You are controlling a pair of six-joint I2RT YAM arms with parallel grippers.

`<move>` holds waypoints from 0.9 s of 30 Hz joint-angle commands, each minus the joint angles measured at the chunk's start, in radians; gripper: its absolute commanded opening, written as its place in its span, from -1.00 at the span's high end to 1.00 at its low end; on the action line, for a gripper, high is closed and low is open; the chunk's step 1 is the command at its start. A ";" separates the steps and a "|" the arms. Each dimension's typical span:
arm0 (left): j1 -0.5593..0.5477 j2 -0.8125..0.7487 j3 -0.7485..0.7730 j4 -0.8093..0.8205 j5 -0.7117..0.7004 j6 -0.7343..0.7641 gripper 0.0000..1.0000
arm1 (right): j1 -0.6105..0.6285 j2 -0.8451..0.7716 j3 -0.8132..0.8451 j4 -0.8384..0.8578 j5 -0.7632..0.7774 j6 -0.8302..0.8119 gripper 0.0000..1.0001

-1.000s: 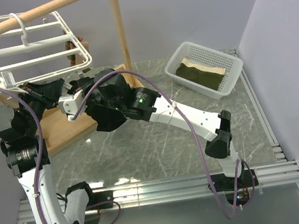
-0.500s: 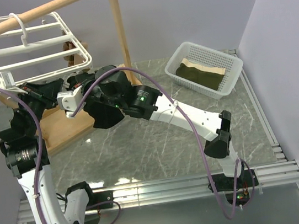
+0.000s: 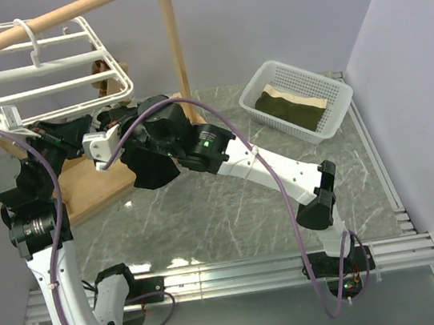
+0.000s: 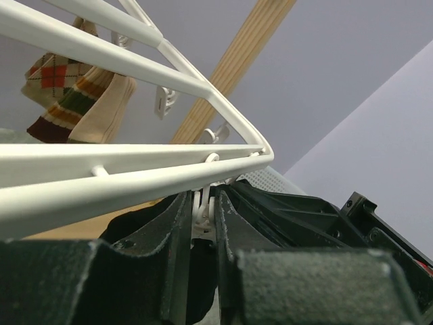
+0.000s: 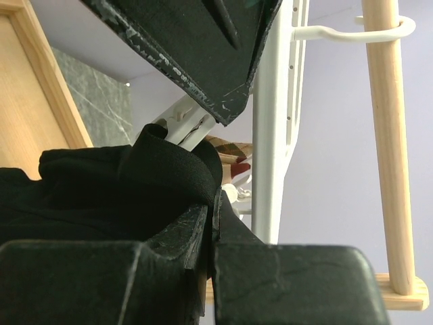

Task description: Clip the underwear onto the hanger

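The white hanger (image 3: 42, 70) hangs by its hook from the wooden pole at the back left. My left gripper (image 4: 203, 206) is shut on one of its small white clips (image 4: 201, 215), just under the rack's near corner (image 4: 260, 152). The black underwear (image 5: 115, 193) is bunched up, and my right gripper (image 5: 215, 206) is shut on a fold of it. That fold sits right below the clip (image 5: 184, 125). In the top view both grippers, left (image 3: 92, 122) and right (image 3: 117, 116), meet under the rack's near right corner, and the underwear (image 3: 147, 172) droops below the right wrist.
An argyle sock (image 4: 64, 95) hangs from a clip further along the rack. The wooden stand's upright (image 3: 175, 39) and its base board (image 3: 91, 188) are close behind the grippers. A white mesh basket (image 3: 268, 65) holding an olive-and-tan cloth (image 3: 294, 107) sits at the back right.
My right gripper has carried the underwear a little up, closer to the clip. The left gripper has stayed on the clip.
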 commanded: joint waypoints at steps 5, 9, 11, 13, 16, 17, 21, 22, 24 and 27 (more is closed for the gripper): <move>-0.003 -0.027 0.000 0.015 -0.003 0.013 0.50 | 0.009 -0.044 0.039 0.035 0.000 -0.008 1.00; -0.003 -0.030 0.003 0.013 -0.006 0.013 0.41 | 0.012 -0.044 0.040 0.032 0.003 -0.002 1.00; -0.002 -0.031 0.003 0.012 -0.007 0.012 0.39 | 0.012 -0.045 0.038 0.030 0.003 -0.004 1.00; -0.002 -0.034 0.004 0.012 -0.009 0.013 0.31 | 0.012 -0.045 0.038 0.030 0.005 -0.002 1.00; -0.002 -0.034 0.007 0.010 -0.010 0.012 0.22 | 0.014 -0.047 0.038 0.029 0.003 -0.002 1.00; -0.003 -0.034 0.009 0.012 -0.012 0.012 0.19 | 0.014 -0.048 0.035 0.029 0.002 -0.002 1.00; -0.003 -0.031 0.021 0.009 -0.021 0.007 0.05 | 0.019 -0.056 0.015 0.032 0.000 0.001 1.00; -0.002 -0.033 0.029 0.007 -0.026 0.005 0.01 | 0.019 -0.062 0.007 0.033 -0.003 0.001 1.00; -0.002 -0.031 0.038 0.006 -0.029 0.004 -0.05 | 0.022 -0.068 -0.014 0.044 -0.003 -0.001 1.00; -0.002 -0.031 0.061 -0.002 -0.033 -0.004 -0.13 | 0.023 -0.068 -0.017 0.047 -0.004 0.002 1.00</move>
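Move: The clip under the hanger's front bar is pinched in my left fingers, its middle only about 1 cm ahead of the hand. The underwear's waistband, fed to its jaws, is about 3 cm ahead and 2 cm right. The hanger's right front corner stands roughly 4 cm ahead, 5 cm right and 3 cm up; the socks hang some 20 cm straight ahead. From my right hand, which grips the waistband, the clip lies about 4 cm to the left, level and at the same height. I let the clip go with my left hand: the nearly shut fingers spread steadily to a bit over half open, taking the pinch off its handles, while the hand eases back barely 1 cm and up about half a centimetre with no real turn. My right hand keeps its shut grip on the waistband at the clip, nearly still, sagging back about half a centimetre only at the end. ##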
